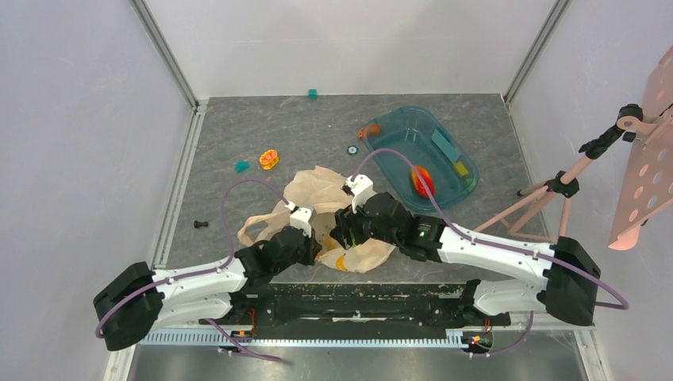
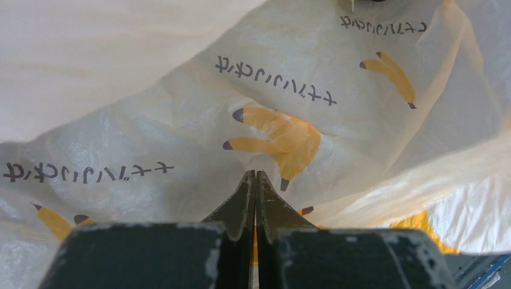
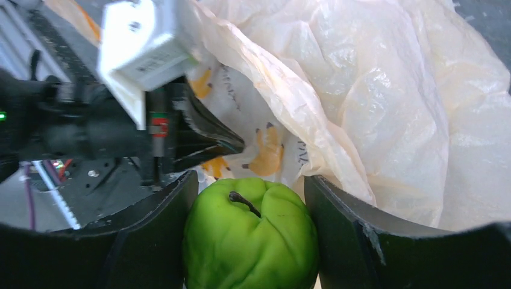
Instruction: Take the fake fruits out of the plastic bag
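The plastic bag (image 1: pixel 317 187), pale peach with printed banana marks, lies crumpled at the table's near middle. My left gripper (image 1: pixel 308 228) is at its near-left edge. In the left wrist view the left gripper (image 2: pixel 255 174) is shut, with the plastic bag (image 2: pixel 181 120) lying behind the fingers. My right gripper (image 3: pixel 250 180) is shut on a glossy green fruit (image 3: pixel 250 241) with a dark stem, right at the mouth of the plastic bag (image 3: pixel 391 90). A red-orange fruit (image 1: pixel 421 179) lies in the teal tub (image 1: pixel 397 119). Whatever else is in the bag is hidden.
The teal tub at the back right also holds small blocks. An orange-yellow ring toy (image 1: pixel 269 159) and a teal block (image 1: pixel 242 166) lie left of the bag. A small dark piece (image 1: pixel 201 225) sits near the left rail. A pink stand (image 1: pixel 555 190) leans in at the right.
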Action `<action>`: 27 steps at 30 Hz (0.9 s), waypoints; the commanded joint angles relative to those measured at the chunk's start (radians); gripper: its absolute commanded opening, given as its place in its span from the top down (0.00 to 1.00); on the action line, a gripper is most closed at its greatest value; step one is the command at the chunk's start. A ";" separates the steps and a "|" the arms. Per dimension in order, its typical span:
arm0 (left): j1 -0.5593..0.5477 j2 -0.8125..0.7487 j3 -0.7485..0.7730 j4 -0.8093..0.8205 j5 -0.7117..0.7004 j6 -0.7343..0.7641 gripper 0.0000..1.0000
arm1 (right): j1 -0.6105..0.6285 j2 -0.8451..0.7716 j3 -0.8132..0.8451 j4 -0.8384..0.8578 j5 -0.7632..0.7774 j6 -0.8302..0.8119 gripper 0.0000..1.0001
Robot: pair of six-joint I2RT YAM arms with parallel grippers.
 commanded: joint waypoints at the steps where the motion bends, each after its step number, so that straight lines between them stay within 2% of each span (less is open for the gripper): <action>1: -0.004 0.017 0.026 0.043 -0.015 -0.025 0.98 | 0.001 -0.050 -0.014 0.084 -0.107 -0.030 0.47; 9: -0.004 0.007 0.031 0.036 -0.013 -0.025 0.98 | 0.001 -0.091 -0.016 0.188 -0.167 -0.002 0.44; 14: -0.004 -0.009 0.026 0.027 -0.017 -0.025 0.98 | 0.002 -0.118 0.011 0.168 -0.044 0.066 0.42; 18: -0.005 -0.016 0.020 0.027 -0.018 -0.028 0.98 | -0.001 -0.131 0.045 0.059 0.121 0.093 0.39; 23: -0.004 -0.016 0.017 0.026 -0.018 -0.028 0.98 | -0.007 -0.155 0.041 0.003 0.243 0.112 0.39; 27: -0.004 -0.016 0.014 0.026 -0.018 -0.027 0.98 | -0.094 -0.161 0.084 -0.049 0.226 0.087 0.39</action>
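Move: The right hand already holds the green pepper, clear of the table. The tray's middle lies about 20 cm ahead, 19 cm to its right and some 13 cm lower. In the tray, the red pepper is about 14 cm ahead and 19 cm right of the hand; the plastic bag's middle is some 4 cm ahead, 2 cm left and 12 cm below. From the left hand the tray is roughly 23 cm ahead, 27 cm right and about level. Keeping its grip on the green pepper, the right hand climbs about 5 cm above the bag, easing a couple of centimetres back and left at first, then swinging some 4 cm forward and 4 cm right towards the tray. Its wrist rolls left side up by about 10 degrees and, in the swing, turns some 20 degrees clockwise. The left hand stays low at the bag, fingers still shut. ##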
